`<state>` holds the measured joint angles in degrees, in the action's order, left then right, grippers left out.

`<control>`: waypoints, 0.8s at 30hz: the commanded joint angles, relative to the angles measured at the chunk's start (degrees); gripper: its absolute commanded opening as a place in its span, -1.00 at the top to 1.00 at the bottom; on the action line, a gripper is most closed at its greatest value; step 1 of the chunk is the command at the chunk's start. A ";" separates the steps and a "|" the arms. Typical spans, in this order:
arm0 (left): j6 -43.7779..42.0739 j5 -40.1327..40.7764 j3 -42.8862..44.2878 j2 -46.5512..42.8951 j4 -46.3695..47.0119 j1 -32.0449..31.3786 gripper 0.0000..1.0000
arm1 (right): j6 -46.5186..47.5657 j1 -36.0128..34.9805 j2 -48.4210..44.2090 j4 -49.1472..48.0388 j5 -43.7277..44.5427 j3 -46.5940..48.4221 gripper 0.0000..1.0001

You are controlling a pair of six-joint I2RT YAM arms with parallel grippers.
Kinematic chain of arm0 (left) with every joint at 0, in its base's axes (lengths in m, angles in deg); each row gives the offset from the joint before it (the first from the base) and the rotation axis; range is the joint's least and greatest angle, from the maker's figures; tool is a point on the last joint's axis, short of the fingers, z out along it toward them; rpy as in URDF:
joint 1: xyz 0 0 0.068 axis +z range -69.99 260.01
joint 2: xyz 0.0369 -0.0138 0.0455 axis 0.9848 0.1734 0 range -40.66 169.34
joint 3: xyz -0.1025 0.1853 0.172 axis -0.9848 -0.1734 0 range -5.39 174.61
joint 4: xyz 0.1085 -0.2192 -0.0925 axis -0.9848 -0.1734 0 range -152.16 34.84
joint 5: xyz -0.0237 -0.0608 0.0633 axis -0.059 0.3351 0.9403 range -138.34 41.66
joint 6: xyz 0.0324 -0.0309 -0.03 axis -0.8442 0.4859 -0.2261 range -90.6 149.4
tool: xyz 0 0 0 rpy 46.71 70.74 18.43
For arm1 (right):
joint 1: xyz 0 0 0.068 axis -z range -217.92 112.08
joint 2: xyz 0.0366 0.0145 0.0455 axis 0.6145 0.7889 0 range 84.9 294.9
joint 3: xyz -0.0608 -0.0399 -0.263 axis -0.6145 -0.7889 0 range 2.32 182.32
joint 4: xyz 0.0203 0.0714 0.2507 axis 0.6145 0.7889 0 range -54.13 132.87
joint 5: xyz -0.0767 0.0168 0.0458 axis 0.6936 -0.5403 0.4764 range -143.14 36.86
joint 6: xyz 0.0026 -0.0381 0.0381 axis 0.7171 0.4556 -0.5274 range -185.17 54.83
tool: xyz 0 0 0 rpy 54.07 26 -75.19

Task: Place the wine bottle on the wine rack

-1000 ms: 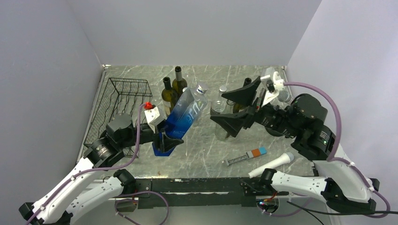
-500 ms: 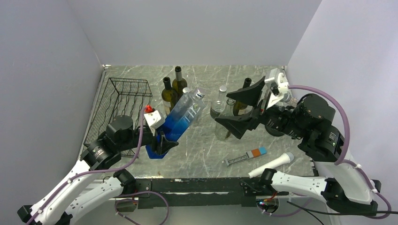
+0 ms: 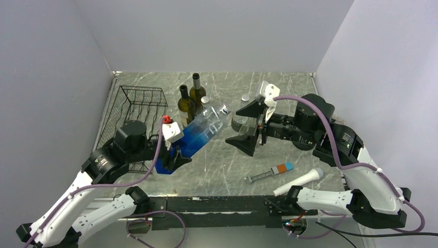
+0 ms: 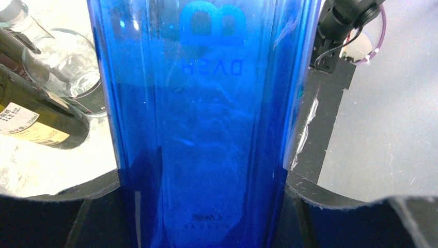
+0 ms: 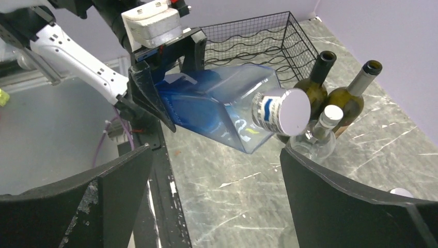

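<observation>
My left gripper [image 3: 173, 157] is shut on the base of a blue square bottle [image 3: 199, 134] with a silver cap, held tilted, neck up and to the right, above the table. That bottle [image 4: 206, 129] fills the left wrist view between the fingers. The black wire wine rack [image 3: 137, 106] lies at the left, just behind the left wrist. Two dark green wine bottles [image 3: 185, 106] [image 3: 195, 93] stand upright behind the blue bottle. My right gripper [image 3: 236, 126] is open, just right of the cap and apart from it. In the right wrist view the cap faces the open right gripper [image 5: 217, 175], with the rack [image 5: 258, 39] beyond.
A clear capped bottle [image 3: 205, 103] stands by the green ones, and another clear bottle [image 3: 241, 111] behind the right fingers. A white microphone [image 3: 299, 182] and a small orange-and-blue tool [image 3: 271, 173] lie at the near right. Walls close the left, back and right.
The left gripper has carried the blue bottle a little left and nearer, tilting it lower. The right arm has come lower and turned its open fingers toward the bottle's cap.
</observation>
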<state>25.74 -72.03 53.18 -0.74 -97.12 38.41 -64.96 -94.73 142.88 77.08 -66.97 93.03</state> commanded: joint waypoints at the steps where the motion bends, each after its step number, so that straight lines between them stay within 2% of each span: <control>1: -4.41 -0.77 5.32 2.49 2.55 0.04 0.98 | 5.13 0.02 -0.80 1.73 0.06 2.29 -1.00; 4: -7.14 -0.36 6.03 5.10 0.29 0.09 0.98 | 7.48 -0.05 0.19 3.79 -0.17 4.82 -1.00; 11: -15.38 -5.54 12.15 10.89 -6.79 0.11 0.98 | 17.94 -0.05 4.23 10.89 -8.02 6.79 -1.00; 16: -19.00 -3.89 13.17 13.15 -10.24 0.07 0.98 | 25.02 -0.05 6.94 13.97 -6.91 5.87 -1.00; 24: -24.63 -3.87 9.98 8.73 -9.92 0.04 0.98 | 34.27 -0.05 12.21 20.60 -4.50 10.23 -1.00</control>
<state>5.45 -72.99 61.98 12.24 -113.38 38.43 -38.03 -94.73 153.59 93.34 -72.19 98.91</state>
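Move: The left hand holds the blue bottle near its base. The bottle's cap lies about 8 cm ahead of that hand, 16 cm right and 15 cm above; the wine rack's middle is some 28 cm ahead, 20 cm left and 25 cm lower. From the open right hand, the cap is about 5 cm ahead, 5 cm left and 3 cm higher. Roughly 27 cm ahead of the right hand, 4 cm right and 30 cm down, stand two clear bottles. Keeping its grip low on the blue bottle, the left hand sinks about 4 cm and rolls the neck end down some 20 degrees, with a slight clockwise turn that swings it towards the right gripper. The right hand hovers, then drops about 7 cm with fingers wide open, tipping them downwards as they close in on the cap; contact there can't be seen. ##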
